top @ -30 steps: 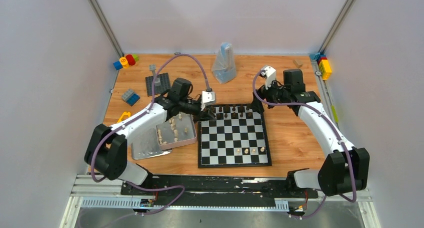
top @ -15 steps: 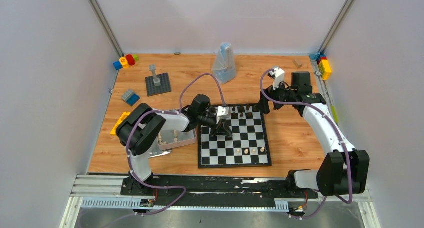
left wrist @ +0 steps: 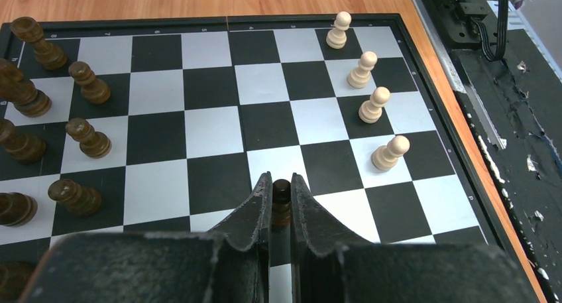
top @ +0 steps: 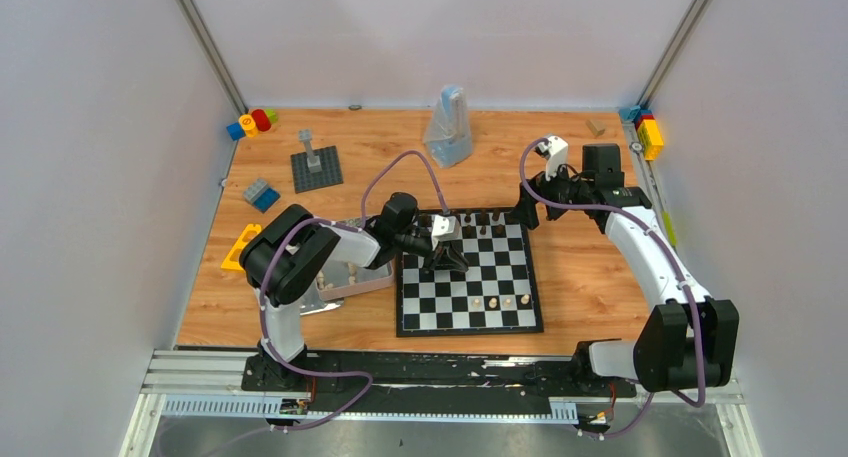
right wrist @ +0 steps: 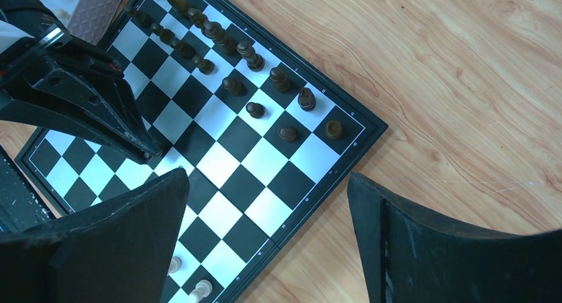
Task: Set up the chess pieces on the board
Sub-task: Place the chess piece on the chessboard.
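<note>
The board [top: 455,297] lies mid-table. Dark chess pieces [top: 480,220] fill its far rows, and several cream pawns [top: 493,303] stand near its front edge. My left gripper [top: 447,260] hovers low over the board's left-centre. In the left wrist view it [left wrist: 281,183] is shut on a dark pawn [left wrist: 281,198], above a white square of the board [left wrist: 212,124]. Dark pieces [left wrist: 83,137] stand to its left and cream pawns [left wrist: 374,104] to its right. My right gripper [top: 522,213] hangs by the far right corner. It [right wrist: 265,180] is open and empty above the board's edge [right wrist: 318,183].
A silver tin [top: 372,280] with cream pieces sits left of the board, partly behind my left arm. A plastic bag [top: 447,127] stands at the back. A dark studded plate [top: 316,167] and toy bricks [top: 252,122] lie at the far left. More bricks [top: 648,132] sit far right.
My left arm has swung from the board's far left corner onto the board, gripper shut throughout. In the last half second it barely moves. The right gripper shifted slightly rightward.
</note>
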`<state>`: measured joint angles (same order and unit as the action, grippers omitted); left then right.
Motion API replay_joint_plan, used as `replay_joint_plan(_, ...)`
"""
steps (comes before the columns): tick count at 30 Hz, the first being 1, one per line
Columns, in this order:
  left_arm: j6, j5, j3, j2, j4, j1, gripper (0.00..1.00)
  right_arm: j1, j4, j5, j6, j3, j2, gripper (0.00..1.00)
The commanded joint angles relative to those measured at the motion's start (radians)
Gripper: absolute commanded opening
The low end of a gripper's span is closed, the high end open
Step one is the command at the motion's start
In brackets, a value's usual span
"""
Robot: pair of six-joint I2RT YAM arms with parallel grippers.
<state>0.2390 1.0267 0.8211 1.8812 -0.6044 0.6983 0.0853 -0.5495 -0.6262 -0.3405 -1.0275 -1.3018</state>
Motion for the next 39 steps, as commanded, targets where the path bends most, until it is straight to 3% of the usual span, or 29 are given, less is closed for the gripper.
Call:
replay_joint_plan(1, 0.028, 0.006, -0.009, 0.007, -0.042, 0.004, 0.18, -0.004, 0.004, -0.033, -0.001, 0.009, -0.002, 0.91)
replay_joint_plan(25, 0.167, -0.020, 0.007, -0.092, 0.147, 0.004, 0.41, -0.005, -0.013, -0.074, -0.014, 0.010, -0.020, 0.91)
replay_joint_plan(28, 0.198, -0.047, 0.041, -0.129, 0.261, 0.004, 0.45, -0.004, -0.026, -0.103, -0.028, 0.009, -0.019, 0.91)
replay_joint_plan(34, 0.298, -0.201, 0.145, -0.220, 0.641, 0.003, 0.51, 0.005, -0.062, -0.147, -0.056, -0.005, -0.019, 0.89)
replay_joint_plan(39, 0.339, -0.401, 0.182, -0.318, 0.882, 0.001, 0.56, 0.099, -0.085, -0.072, -0.104, 0.009, -0.023, 0.88)
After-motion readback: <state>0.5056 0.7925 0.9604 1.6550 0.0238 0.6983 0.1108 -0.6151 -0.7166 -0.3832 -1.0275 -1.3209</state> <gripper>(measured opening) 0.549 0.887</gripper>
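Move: The dark chess piece is already pinched in the left fingertips, its middle about 1 cm below the hand point, over a dark square near the board's middle. From the left hand, the nearest dark pawn stands about 9 cm straight ahead and the nearest white pawn about 7 cm back and 3 cm right, both roughly 1 cm lower. From the right hand, the held piece lies about 9 cm back, 16 cm left and some 11 cm lower. The dark chess piece is let go on the board as the left fingers open steadily to about half their range while easing down roughly 1.5 cm. The left hand then rises about 4.5 cm, backing off to the left and a little forward as its fingertips tip some 15 degrees more downward. Late on, the open right hand moves about 3 cm back and left, towards the piece. ##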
